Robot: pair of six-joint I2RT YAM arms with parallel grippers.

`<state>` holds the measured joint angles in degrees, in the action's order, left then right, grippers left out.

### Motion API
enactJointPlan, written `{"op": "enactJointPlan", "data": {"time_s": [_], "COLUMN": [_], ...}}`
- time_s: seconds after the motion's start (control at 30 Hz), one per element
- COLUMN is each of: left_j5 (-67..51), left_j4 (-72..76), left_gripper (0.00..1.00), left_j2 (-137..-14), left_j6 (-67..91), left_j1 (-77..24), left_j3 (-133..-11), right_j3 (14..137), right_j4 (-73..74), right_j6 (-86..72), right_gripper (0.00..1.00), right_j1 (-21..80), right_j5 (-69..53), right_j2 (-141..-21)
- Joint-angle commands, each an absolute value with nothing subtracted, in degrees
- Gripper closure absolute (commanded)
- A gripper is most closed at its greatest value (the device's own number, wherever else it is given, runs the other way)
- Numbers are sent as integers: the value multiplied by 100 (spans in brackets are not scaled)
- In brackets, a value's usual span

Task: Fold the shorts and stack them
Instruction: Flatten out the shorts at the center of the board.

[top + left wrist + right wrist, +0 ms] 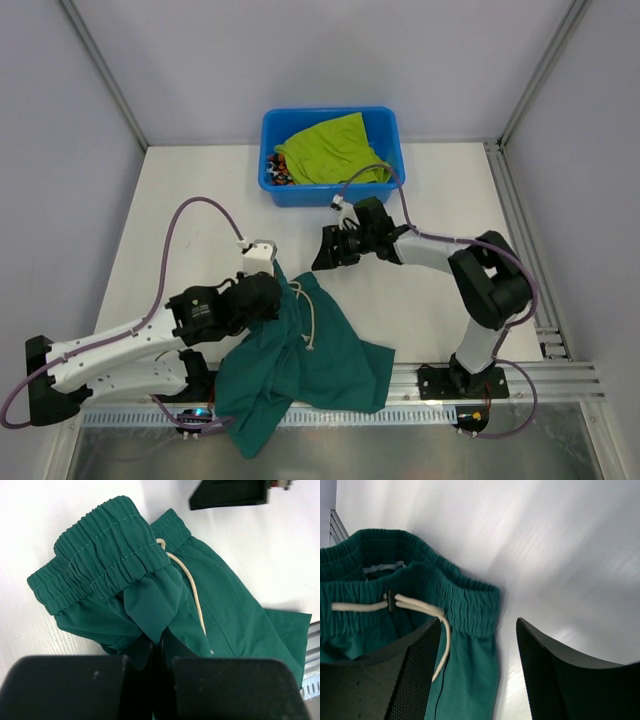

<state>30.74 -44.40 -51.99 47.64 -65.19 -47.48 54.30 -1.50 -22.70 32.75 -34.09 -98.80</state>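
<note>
The dark teal-green shorts (310,360) lie crumpled near the table's front edge, one leg hanging over it. My left gripper (276,300) is shut on a fold of this cloth just below the elastic waistband (107,555); the pinch shows in the left wrist view (160,647). My right gripper (325,250) hovers open just beyond the waistband corner (470,605), holding nothing (479,622). A cream drawstring (415,605) trails across the waistband. Lime yellow-green shorts (328,150) fill the tub, and a bit of camouflage print (274,170) peeks out at its left side.
The blue plastic tub (392,125) stands at the back centre of the table. A metal rail (520,380) runs along the near edge by the arm bases. Grey walls with frame posts (105,75) close in the sides.
</note>
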Motion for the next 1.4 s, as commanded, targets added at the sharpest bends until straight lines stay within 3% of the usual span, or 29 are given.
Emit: {"op": "enactJointPlan", "data": {"time_s": [0.0, 0.4, 0.53, 0.63, 0.8, 0.87, 1.0, 1.2, 1.37], "left_j5": [3085, 2997, 2988, 3084, 3796, 4085, 3789, 2369, 1363], "left_j4": [-4245, -4157, -4157, -4210, -4719, -4913, -4528, -4122, -3982], "left_gripper": [100, 100, 100, 100, 100, 100, 100, 100, 100], "left_j2": [-5142, -5124, -5080, -5002, -4896, -4738, -4272, -3832, -3507], "left_j6": [4825, 4650, 4658, 4667, 4133, 3860, 3095, 2488, 2540], "left_j1": [-6469, -6258, -6249, -6249, -6240, -6240, -6240, -6240, -6240], "left_j3": [-4755, -4755, -4755, -4781, -5553, -6177, -6846, -7312, -7251], "right_j3": [5949, 6293, 6285, 6188, 6345, 6556, 7056, 7786, 7603], "right_j4": [-518, -483, -641, -590, 1333, 2055, 2689, 3506, 3656], "right_j6": [-2100, -2153, -2302, -2268, -1890, -1715, -1495, -1081, -1081], "right_gripper": [35, 45, 60, 95, 96, 96, 96, 96, 96], "right_j1": [3410, 3788, 3832, 3832, 3770, 3762, 3762, 3770, 3762], "right_j5": [-3524, -3516, -3709, -3569, -1392, -550, 391, 625, -316], "right_j2": [-10422, -11214, -11276, -11058, -9522, -8362, -6612, -5187, -4273]}}
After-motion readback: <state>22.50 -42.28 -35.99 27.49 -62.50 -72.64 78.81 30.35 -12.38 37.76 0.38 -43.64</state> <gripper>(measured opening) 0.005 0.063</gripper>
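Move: The free right corner of the shorts' waistband lies close to my open right hand: about 5 cm to its left, 1 cm back and 5 cm below. From that corner, the drawstring runs back over the cloth some 8 cm nearer my base, and the blue bin stands roughly 25 cm ahead and 7 cm to the right. My left hand already holds the other side of the waistband; the corner is about 11 cm ahead of it, 4 cm right and 13 cm lower. I bring my right hand down and left about 5 cm each to the free waistband corner and pinch it shut, my left keeping its grip nearly still. Then I raise both hands fast, right some 45 cm while swinging about 20 cm right and then back, left about 24 cm, both wrists tipping upward. ##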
